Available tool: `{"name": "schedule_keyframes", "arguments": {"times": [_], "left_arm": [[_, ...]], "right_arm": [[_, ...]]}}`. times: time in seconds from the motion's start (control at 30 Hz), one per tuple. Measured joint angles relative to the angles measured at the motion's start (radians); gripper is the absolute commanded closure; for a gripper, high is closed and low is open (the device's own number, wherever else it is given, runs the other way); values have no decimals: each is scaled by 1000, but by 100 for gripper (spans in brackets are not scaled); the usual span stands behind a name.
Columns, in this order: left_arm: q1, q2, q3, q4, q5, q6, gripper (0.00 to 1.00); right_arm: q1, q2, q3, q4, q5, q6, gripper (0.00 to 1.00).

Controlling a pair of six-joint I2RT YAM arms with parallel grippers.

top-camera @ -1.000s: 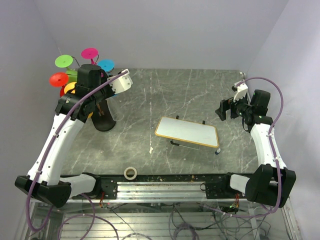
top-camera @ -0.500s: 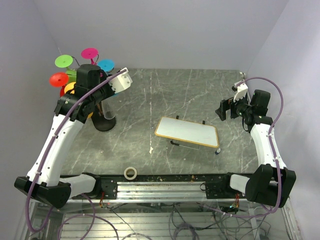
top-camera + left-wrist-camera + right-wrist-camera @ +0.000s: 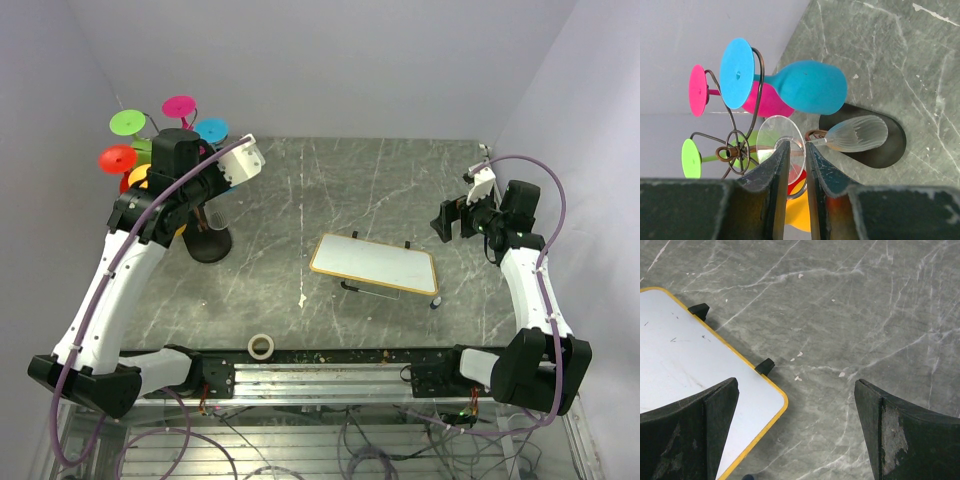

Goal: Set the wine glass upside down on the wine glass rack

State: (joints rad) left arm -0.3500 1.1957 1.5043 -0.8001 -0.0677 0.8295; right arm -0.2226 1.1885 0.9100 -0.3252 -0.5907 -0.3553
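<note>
The clear wine glass [image 3: 857, 132] hangs upside down on the wine glass rack [image 3: 735, 150], its stem lying in a curled wire arm and its ribbed bowl over the rack's black oval base [image 3: 890, 145]. My left gripper [image 3: 797, 145] is slightly open around the glass's round foot [image 3: 790, 130], which stands tilted in the narrow gap between the fingers. In the top view the left gripper [image 3: 203, 205] is at the rack [image 3: 210, 247] in the far left corner. My right gripper [image 3: 796, 385] hangs wide open and holds nothing, over bare table beside the board; in the top view the right gripper [image 3: 445, 218] is at the right.
Coloured glasses hang on the rack: blue [image 3: 805, 85], pink [image 3: 765, 102], a green foot [image 3: 690, 157], red and yellow behind my fingers. A yellow-edged whiteboard [image 3: 375, 265] stands mid-table. A tape roll [image 3: 262, 346] lies near the front edge. Walls close in behind and left of the rack.
The left wrist has shifted slightly at the rack, with the glass between its fingers. The right arm has not moved.
</note>
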Motion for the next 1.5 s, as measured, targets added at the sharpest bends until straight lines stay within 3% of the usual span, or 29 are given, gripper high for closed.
{"name": "schedule_keyframes", "arguments": {"times": [0.3, 0.53, 0.9, 0.97, 1.03, 1.07, 1.5], "left_arm": [[0, -5, 0, 0, 18, -19, 67], [0, -13, 0, -7, 60, -47, 58], [25, -39, 2, -13, 125, -184, 32], [37, -57, 2, -11, 124, -203, 21], [42, -77, -4, 0, 119, -220, 2], [44, -88, -7, 7, 116, -230, 0], [173, -181, -40, 124, 28, -459, 1]], "right_arm": [[-1, 0, 0, 0, 0, 0, 0], [-1, 0, -2, 0, 3, 0, 0], [-1, 0, -2, 9, 35, 1, 0], [-1, 0, -2, 13, 62, 4, 0], [-2, 6, 4, 13, 96, 5, 0], [-2, 12, 10, 13, 116, 7, 0], [-5, 39, 191, -38, 443, 68, 0]]}}
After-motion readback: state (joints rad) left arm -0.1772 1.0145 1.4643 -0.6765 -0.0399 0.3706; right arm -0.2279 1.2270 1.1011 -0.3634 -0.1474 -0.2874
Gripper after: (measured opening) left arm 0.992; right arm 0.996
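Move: The left gripper still pinches the clear glass by its upturned foot; the empty rack hook for it is about 2 cm ahead and 3 cm left, a centimetre or so below. The blue glass hangs some 9 cm straight ahead, the pink one 13 cm ahead and 6 cm left, the orange one level and about 12 cm left, their middles roughly 7 cm lower. From the right gripper the hook is about 50 cm left, 1 cm ahead and 15 cm higher. Ease the left gripper about 2 cm right and slightly back with the clear glass at its hook, rolling the hand's left side down. Then open the fingers wide to free the foot, and draw the hand up and left, some 5 cm up, turning counter-clockwise as it clears the rack. Late on, swing the open, empty right gripper right about 8 cm, rising too. ##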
